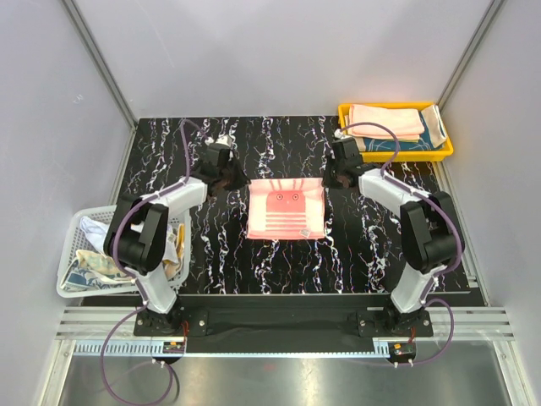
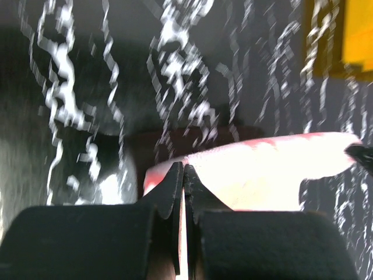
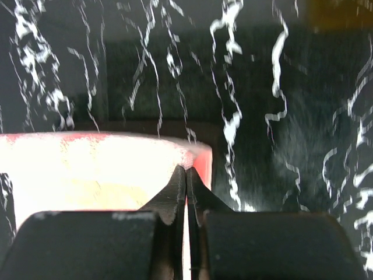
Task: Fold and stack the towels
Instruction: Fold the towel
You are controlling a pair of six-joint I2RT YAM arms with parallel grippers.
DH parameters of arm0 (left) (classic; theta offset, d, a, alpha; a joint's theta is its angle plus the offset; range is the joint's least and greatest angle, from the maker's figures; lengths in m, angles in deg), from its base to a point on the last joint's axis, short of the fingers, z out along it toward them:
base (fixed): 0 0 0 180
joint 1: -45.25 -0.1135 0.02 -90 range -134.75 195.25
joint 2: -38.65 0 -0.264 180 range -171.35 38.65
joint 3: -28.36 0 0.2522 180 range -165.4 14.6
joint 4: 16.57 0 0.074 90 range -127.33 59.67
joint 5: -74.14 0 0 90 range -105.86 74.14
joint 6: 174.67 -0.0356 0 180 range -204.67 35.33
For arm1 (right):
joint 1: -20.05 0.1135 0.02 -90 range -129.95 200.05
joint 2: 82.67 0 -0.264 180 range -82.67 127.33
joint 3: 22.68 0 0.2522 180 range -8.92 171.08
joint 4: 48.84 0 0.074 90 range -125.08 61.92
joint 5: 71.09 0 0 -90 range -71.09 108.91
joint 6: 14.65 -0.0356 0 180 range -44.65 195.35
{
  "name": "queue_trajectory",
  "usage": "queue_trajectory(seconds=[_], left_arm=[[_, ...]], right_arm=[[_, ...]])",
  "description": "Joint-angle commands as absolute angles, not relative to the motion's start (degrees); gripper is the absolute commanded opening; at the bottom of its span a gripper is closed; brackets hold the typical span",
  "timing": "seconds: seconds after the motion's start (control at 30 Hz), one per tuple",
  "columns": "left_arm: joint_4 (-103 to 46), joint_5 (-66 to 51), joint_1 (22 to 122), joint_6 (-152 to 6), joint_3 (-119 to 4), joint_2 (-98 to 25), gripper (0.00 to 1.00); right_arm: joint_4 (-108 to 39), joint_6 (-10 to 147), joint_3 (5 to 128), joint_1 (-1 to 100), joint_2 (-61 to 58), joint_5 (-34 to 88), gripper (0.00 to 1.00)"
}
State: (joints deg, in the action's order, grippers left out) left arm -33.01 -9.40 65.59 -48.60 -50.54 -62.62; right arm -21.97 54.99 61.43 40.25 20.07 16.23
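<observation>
A pink towel (image 1: 286, 211) with red stripes and a red figure lies spread in the middle of the black marbled table. My left gripper (image 1: 230, 180) is shut on its far left corner. My right gripper (image 1: 333, 178) is shut on its far right corner. In the left wrist view the gripper (image 2: 183, 170) pinches the towel's edge (image 2: 262, 169), which looks overexposed white-pink. In the right wrist view the gripper (image 3: 186, 172) pinches the other corner of the towel (image 3: 87, 169). Folded towels, a beige-pink one (image 1: 386, 121) on a navy one (image 1: 406, 145), lie in the yellow tray.
The yellow tray (image 1: 396, 156) stands at the far right of the table and shows in the left wrist view (image 2: 355, 35). A white mesh basket (image 1: 73, 291) at the near left holds crumpled towels (image 1: 93, 264). Grey walls enclose the table.
</observation>
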Motion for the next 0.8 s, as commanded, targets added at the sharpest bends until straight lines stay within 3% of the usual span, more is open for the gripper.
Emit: queue_trajectory(seconds=[0.0,0.77], left_arm=[[-27.7,-10.76,65.29,-47.5,-46.76,-58.12,0.0],[-24.44,-8.22,68.19,-44.6,-30.93,-46.69,0.0]], right_arm=[[-24.88,54.44,58.5,40.09,14.89,17.06,0.01],[-28.04,49.87,40.39,40.26,0.39,23.3,0.04]])
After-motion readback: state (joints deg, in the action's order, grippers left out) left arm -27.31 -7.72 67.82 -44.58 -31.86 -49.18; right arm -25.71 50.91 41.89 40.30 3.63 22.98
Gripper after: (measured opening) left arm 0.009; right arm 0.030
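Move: The pink towel's far edge is already lifted about 7 cm off the table, a far corner pinched in each hand. The near left corner it is being folded towards lies some 20 cm straight back from the left hand and 8 cm lower; the near right corner lies likewise from the right hand. The towel's white tag is about 18 cm back and 8 cm left of the right hand. The yellow bin stands roughly 23 cm ahead and 30 cm right of that hand. The towel's raised far edge is drawn back over the rest of it towards the near edge, both shut grippers keeping their pinch on its corners. The hands travel together nearly level, about 8 cm straight back, the left ending about a centimetre lower; the right wrist rolls slightly, its left side rising. ##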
